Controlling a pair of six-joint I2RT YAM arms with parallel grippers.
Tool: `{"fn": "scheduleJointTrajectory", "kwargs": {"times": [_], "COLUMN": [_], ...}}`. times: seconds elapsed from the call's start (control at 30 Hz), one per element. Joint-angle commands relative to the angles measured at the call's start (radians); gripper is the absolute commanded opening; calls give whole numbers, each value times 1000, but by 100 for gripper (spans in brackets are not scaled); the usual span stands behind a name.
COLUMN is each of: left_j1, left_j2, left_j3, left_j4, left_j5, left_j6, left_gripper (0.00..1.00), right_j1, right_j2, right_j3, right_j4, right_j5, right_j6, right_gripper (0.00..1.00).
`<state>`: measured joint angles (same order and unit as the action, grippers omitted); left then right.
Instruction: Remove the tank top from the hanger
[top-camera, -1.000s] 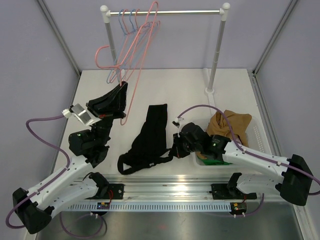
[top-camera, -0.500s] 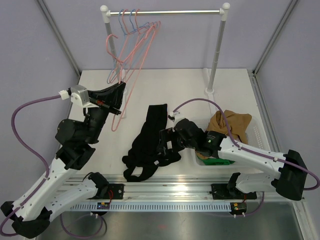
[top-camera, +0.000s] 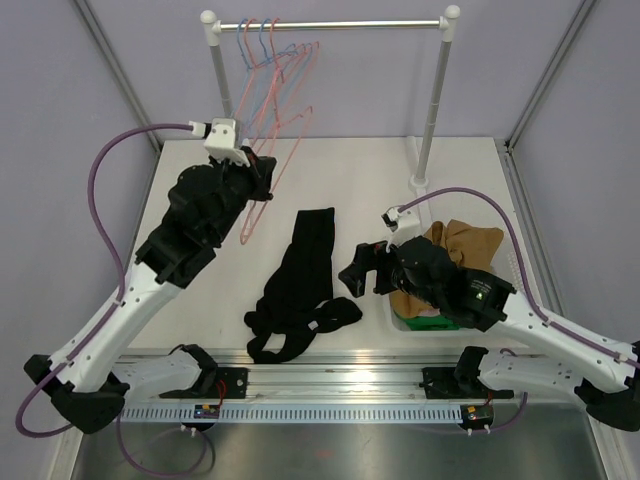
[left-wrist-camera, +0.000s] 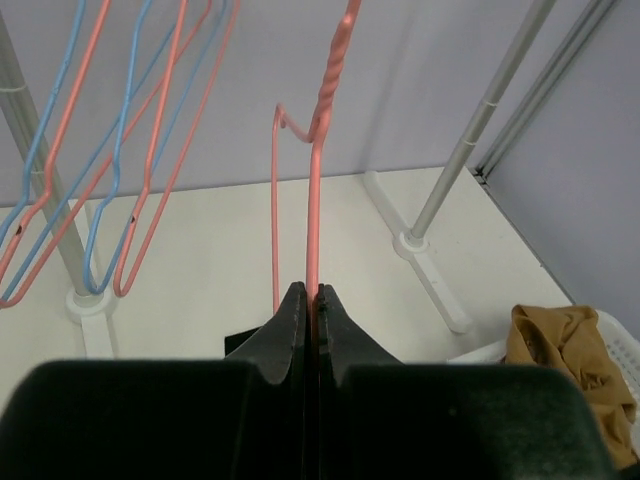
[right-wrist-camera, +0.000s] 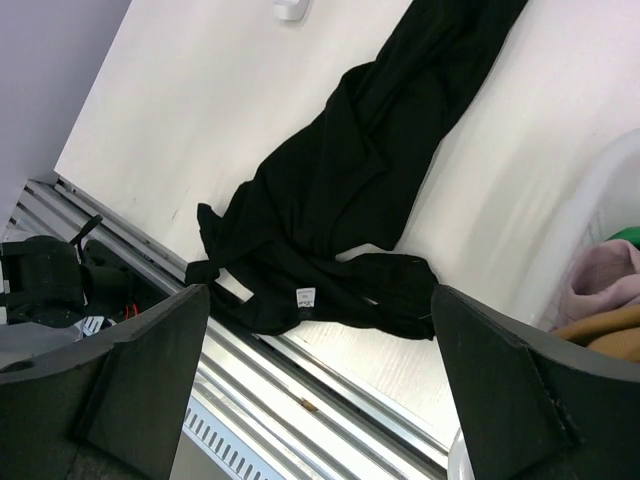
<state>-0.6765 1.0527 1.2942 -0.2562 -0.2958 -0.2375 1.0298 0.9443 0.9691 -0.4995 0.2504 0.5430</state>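
Observation:
The black tank top (top-camera: 300, 285) lies crumpled on the table, off the hanger, its white label showing (right-wrist-camera: 350, 190). My left gripper (top-camera: 265, 172) is raised at the back left, just below the rack. It is shut on the wire of a bare pink hanger (left-wrist-camera: 316, 200), which runs up between the closed fingertips (left-wrist-camera: 312, 295); the hanger (top-camera: 290, 150) holds no garment. My right gripper (top-camera: 362, 270) hovers open to the right of the tank top's lower end. Its fingers stand wide apart over the cloth (right-wrist-camera: 320, 290) with nothing between them.
A clothes rack (top-camera: 435, 100) stands at the back, with several blue and pink hangers (top-camera: 265, 50) at its left end. A white basket (top-camera: 510, 260) at the right holds a brown garment (top-camera: 460, 250) and other clothes. A metal rail (top-camera: 330, 375) runs along the near edge.
The right gripper has opened, let go of the tank top and drawn back to the right. The left arm has brought the pink hanger down and back toward the rack.

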Motion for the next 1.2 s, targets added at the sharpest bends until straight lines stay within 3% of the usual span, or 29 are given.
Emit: {"fn": "scheduleJointTrajectory", "kwargs": {"times": [0.0,0.17,0.33,0.67,0.73,0.93,1.17], "left_j1": [46,135,164,230,238,247,256], "left_j2": [85,243,423,705,717,642,629], "left_j3": [137,261,424,729,735,561,577], "left_j4": [67,127,182,82,63,135,97], "left_j5": [17,96,109,100,71,40,43], "left_j6": [-28,-86,-50,-37,-45,-69,-79], "left_gripper": [0,0,0,0,0,0,0], "right_j1": [7,7,6,6,6,6,6], "right_j2": [-30,-73,-98,-144,-148,-160,-115], "right_j3": [30,3,5,-10,-20,-32,-26], "right_j4": [-37,-31,-45,-71,-73,-59,-39], "right_j5": [55,61,67,66,67,67,58], "right_j6": [-5,-6,-14,-29,-31,-35,-41], "right_gripper": [100,99,99,99,100,100,100]}}
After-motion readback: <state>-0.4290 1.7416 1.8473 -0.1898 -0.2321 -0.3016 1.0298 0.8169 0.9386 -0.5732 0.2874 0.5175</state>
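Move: The free spot on the rack bar for the empty pink hanger, already held in the left fingers, lies about 22 cm ahead of the left hand, 1 cm right and 13 cm up. The other empty hangers hang about 20 cm ahead, 3 cm left and 3 cm up; the rack's left post is some 22 cm ahead and 14 cm left. From the right hand, the spot is roughly 34 cm ahead, 22 cm left and 30 cm up. Left hand carries the gripped hanger 20 cm forward, rising slightly, then lowers 5 cm at the bar, still pinching. ##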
